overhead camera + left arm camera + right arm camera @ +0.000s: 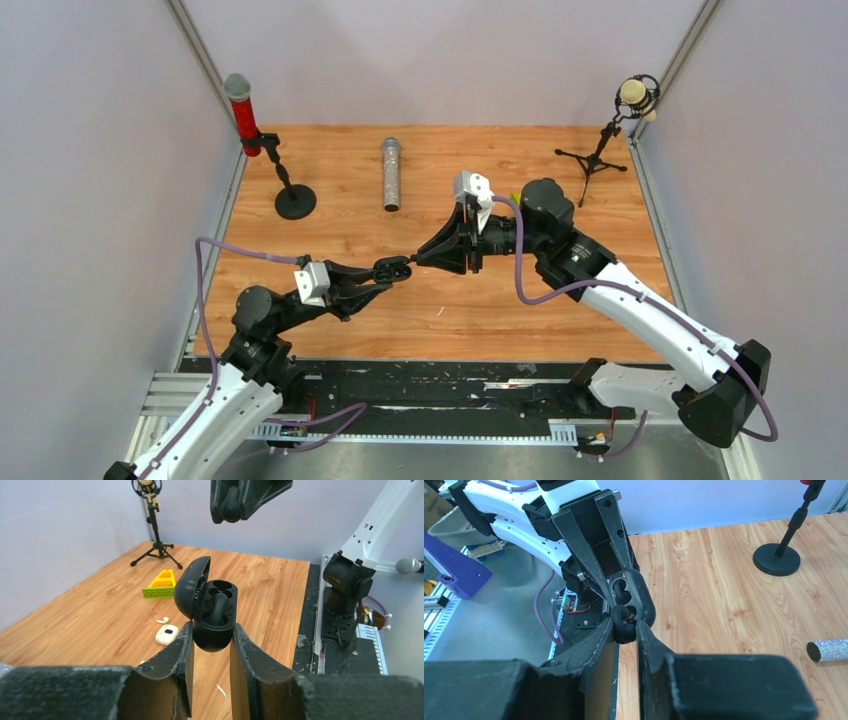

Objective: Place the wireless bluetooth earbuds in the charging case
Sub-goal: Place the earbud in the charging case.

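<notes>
My left gripper (212,630) is shut on the black charging case (215,617), held above the table with its lid (192,587) swung open to the left. Its two wells face up, and a dark rounded shape sits in them. In the right wrist view my right gripper (625,623) is shut on a small rounded black earbud (623,630), a short way above the case (621,592). In the top view both grippers seem to meet tip to tip at mid-table (410,264). On the wood lies a white earbud (162,621) beside a small white case (166,634).
A yellow and green brick piece (161,584) lies past the white case. At the back stand a red microphone on a round base (295,200), a silver microphone lying flat (391,173), and a tripod microphone stand (597,155). A thin white sliver (438,312) lies near the front.
</notes>
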`<state>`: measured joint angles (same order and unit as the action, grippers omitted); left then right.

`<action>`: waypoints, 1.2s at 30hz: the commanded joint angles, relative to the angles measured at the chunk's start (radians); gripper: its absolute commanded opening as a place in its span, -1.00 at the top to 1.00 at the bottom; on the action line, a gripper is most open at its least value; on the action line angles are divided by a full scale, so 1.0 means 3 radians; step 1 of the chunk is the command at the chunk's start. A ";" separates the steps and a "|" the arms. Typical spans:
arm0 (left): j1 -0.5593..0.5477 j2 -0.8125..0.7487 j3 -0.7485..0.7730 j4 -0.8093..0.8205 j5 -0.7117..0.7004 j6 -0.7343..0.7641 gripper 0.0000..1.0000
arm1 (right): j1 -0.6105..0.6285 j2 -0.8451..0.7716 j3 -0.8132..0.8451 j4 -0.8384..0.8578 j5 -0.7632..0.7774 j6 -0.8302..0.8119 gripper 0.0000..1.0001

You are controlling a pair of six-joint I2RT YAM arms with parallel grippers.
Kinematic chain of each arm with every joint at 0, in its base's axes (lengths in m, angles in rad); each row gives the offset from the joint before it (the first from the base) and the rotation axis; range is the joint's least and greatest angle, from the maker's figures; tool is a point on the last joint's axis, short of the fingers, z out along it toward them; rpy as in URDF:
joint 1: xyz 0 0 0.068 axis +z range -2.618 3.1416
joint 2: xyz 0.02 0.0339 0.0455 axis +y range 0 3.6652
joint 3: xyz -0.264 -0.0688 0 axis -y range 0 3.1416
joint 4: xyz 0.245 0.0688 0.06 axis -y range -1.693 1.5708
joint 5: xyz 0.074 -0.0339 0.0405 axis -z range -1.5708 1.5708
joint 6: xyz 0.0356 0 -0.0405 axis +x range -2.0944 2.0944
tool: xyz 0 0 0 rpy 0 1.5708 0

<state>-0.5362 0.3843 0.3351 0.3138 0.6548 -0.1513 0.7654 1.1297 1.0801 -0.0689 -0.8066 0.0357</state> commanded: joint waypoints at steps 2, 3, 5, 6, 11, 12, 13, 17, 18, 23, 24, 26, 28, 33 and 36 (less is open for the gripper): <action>0.0014 -0.0020 0.0044 0.0158 0.0039 -0.0003 1.00 | 0.0051 0.0109 0.0194 0.0094 -0.0224 -0.0272 1.00; 0.0009 -0.0016 0.0046 0.0165 0.0035 -0.0012 1.00 | 0.0070 0.0121 0.0202 0.0089 -0.0258 -0.0288 1.00; 0.0015 -0.0006 0.0044 0.0162 0.0027 -0.0021 1.00 | 0.0108 0.0134 0.0217 0.0077 -0.0287 -0.0338 1.00; 0.0014 0.0000 0.0046 0.0160 0.0027 -0.0022 1.00 | 0.0125 0.0135 0.0230 0.0051 -0.0294 -0.0372 1.00; 0.0012 0.0024 0.0046 0.0166 0.0020 -0.0022 1.00 | 0.0246 0.0229 0.0352 -0.0234 -0.0137 -0.0585 1.00; 0.0015 0.0023 0.0045 0.0167 0.0016 -0.0022 1.00 | 0.0282 0.0241 0.0361 -0.0268 -0.0123 -0.0606 1.00; 0.0010 0.0023 0.0045 0.0169 0.0011 -0.0022 1.00 | 0.0305 0.0239 0.0355 -0.0281 -0.0100 -0.0616 1.00; 0.0010 0.0031 0.0044 0.0166 0.0008 -0.0022 1.00 | 0.0369 0.0222 0.0307 -0.0303 0.0043 -0.0661 1.00; 0.0008 0.0032 0.0044 0.0170 0.0013 -0.0022 1.00 | 0.0384 0.0233 0.0306 -0.0315 0.0080 -0.0676 1.00; 0.0009 0.0033 0.0044 0.0172 0.0017 -0.0014 1.00 | 0.0433 0.0345 0.0355 -0.0396 0.0256 -0.0746 1.00; 0.0008 0.0036 0.0044 0.0171 0.0016 -0.0009 1.00 | 0.0436 0.0354 0.0366 -0.0397 0.0271 -0.0750 1.00; 0.0008 0.0029 0.0046 0.0169 0.0021 0.0004 1.00 | 0.0437 0.0379 0.0379 -0.0406 0.0324 -0.0762 1.00; 0.0010 0.0028 0.0041 0.0171 0.0033 0.0014 1.00 | 0.0440 0.0400 0.0380 -0.0431 0.0407 -0.0784 1.00; 0.0011 0.0024 0.0041 0.0174 0.0050 0.0028 1.00 | 0.0434 0.0383 0.0376 -0.0447 0.0480 -0.0803 1.00; 0.0012 0.0021 0.0039 0.0176 0.0060 0.0031 1.00 | 0.0431 0.0376 0.0362 -0.0490 0.0498 -0.0837 1.00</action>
<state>-0.5350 0.3943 0.3351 0.3145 0.6556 -0.1501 0.8898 1.2514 1.1530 -0.2043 -0.6884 -0.1787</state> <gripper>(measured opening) 0.325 0.212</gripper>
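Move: The open charging case, still held in the left fingers, has its middle about 4 cm to the right hand's left, 5 cm below it and roughly 1 cm back; the earbud already in it sits about 5 cm left, 1 cm back and 5 cm down. On the table some 32 cm below, the white case lies about 14 cm ahead and 12 cm right. From the left hand, the charging case's middle is about 2 cm right, 1 cm ahead and 1 cm up. Still pinching its black earbud, the right hand brings it to the mouth of the case's empty slot, beside the seated earbud; whether it touches can't be made out. The hand goes left about 3 cm while swinging back some 2.5 cm, then sinks roughly 4 cm and comes forward again, its fingertips dipping nearly 10 degrees. The left hand holds the case still. ##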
